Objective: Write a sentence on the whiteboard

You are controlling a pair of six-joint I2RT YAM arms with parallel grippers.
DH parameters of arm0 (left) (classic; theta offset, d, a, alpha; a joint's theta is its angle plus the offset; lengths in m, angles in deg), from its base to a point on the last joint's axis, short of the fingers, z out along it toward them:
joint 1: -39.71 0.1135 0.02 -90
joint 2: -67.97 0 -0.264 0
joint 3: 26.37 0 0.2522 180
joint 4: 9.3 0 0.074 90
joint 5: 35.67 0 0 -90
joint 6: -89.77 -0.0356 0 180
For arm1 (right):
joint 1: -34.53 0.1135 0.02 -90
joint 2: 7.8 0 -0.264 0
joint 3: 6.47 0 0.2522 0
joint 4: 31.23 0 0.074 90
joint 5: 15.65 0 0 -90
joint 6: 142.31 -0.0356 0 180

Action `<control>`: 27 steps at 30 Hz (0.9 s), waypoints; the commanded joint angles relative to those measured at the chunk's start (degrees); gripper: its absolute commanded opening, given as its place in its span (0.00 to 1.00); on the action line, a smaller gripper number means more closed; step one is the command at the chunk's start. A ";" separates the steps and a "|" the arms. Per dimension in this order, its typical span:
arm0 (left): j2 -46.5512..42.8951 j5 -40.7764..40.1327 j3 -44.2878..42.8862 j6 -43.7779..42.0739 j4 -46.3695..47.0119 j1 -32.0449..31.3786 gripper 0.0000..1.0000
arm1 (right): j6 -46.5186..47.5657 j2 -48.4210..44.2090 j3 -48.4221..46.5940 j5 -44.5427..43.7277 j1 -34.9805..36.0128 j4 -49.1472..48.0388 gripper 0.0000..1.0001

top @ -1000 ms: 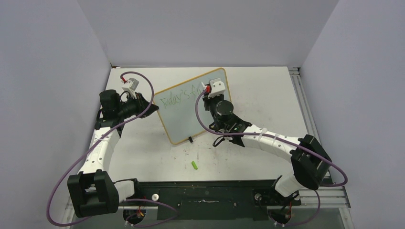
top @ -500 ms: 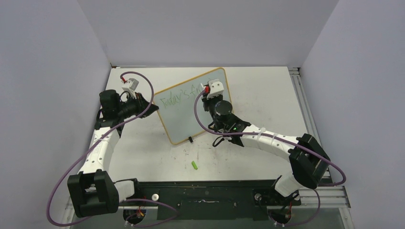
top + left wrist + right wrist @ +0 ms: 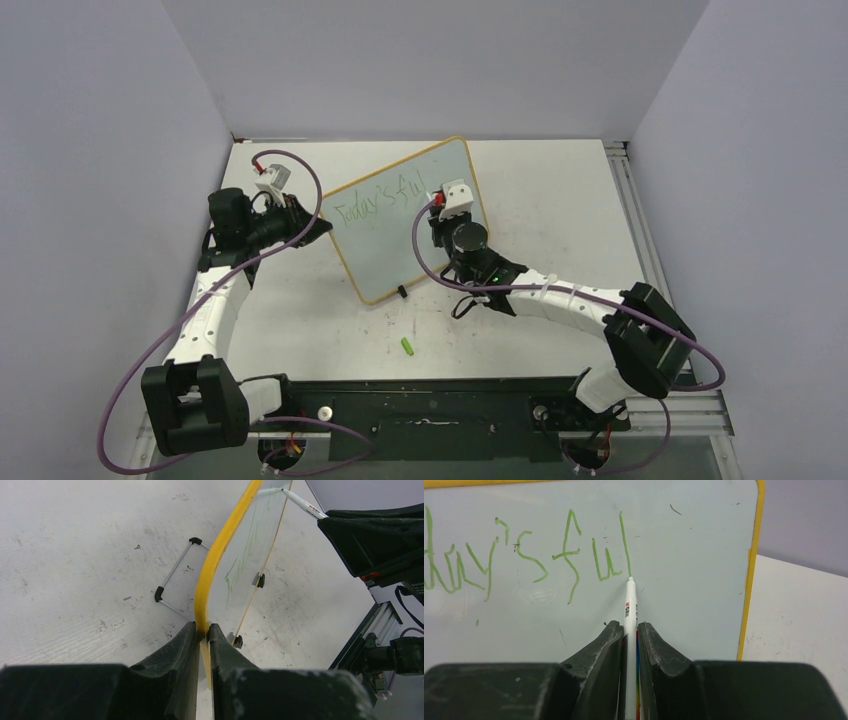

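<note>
The whiteboard (image 3: 385,250), pale with a yellow frame, stands tilted at the table's middle. My left gripper (image 3: 318,226) is shut on its left edge; the yellow frame (image 3: 218,550) runs up from between the fingertips of that gripper (image 3: 206,628). The sentence (image 3: 524,555) is in green and reads "Today's fu" (image 3: 375,205), followed by one tall stroke. My right gripper (image 3: 629,626) is shut on a white marker (image 3: 630,605). Its tip touches the board at the foot of that last stroke. The marker (image 3: 300,502) also shows in the left wrist view.
A small green cap (image 3: 408,346) lies on the white table in front of the board. A wire stand (image 3: 172,580) props the board from behind. A black clip foot (image 3: 401,292) sits at its lower edge. The black base rail (image 3: 430,400) runs along the near edge.
My right gripper has drawn the marker down the board, leaving a new tall green stroke after "fu". The left gripper has not moved, but the board has shifted slightly.
</note>
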 commanded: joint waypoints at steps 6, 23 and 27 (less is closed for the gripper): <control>-0.97 -0.31 -1.45 -0.02 1.58 0.09 0.00 | -1.72 -4.02 1.05 -0.78 0.60 0.57 0.05; -0.86 -0.35 -1.37 -0.24 1.40 -0.01 0.00 | 2.22 -4.46 -4.97 1.84 -1.76 -1.42 0.05; -0.95 -0.40 -1.37 -0.32 1.40 0.04 0.00 | 2.22 -3.00 -6.51 3.05 -2.03 -1.74 0.05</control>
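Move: The right hand holds the marker with its tip at the foot of the first "l". The blank spot for the next letter's top, just right of the "l", lies about 7 cm ahead of that hand, 2 cm left and 4 cm up. The "u" is some 6 cm ahead, 5 cm left and 1 cm up; the board's right edge, about 9 cm ahead and 5 cm right, 1 cm up. From the left hand the blank spot is roughly 10 cm ahead, 21 cm right and 3 cm up. Backing off about 1 cm so the marker tip comes free of the whiteboard at the foot of the "l", the right hand climbs some 5 cm and drifts about 1 cm right, then eases forward again by 1.5 cm towards the blank spot beside the "l"'s top. The wrist tips up slightly and the fingers keep the marker. The left hand stays put, still pinching the board's left edge. ##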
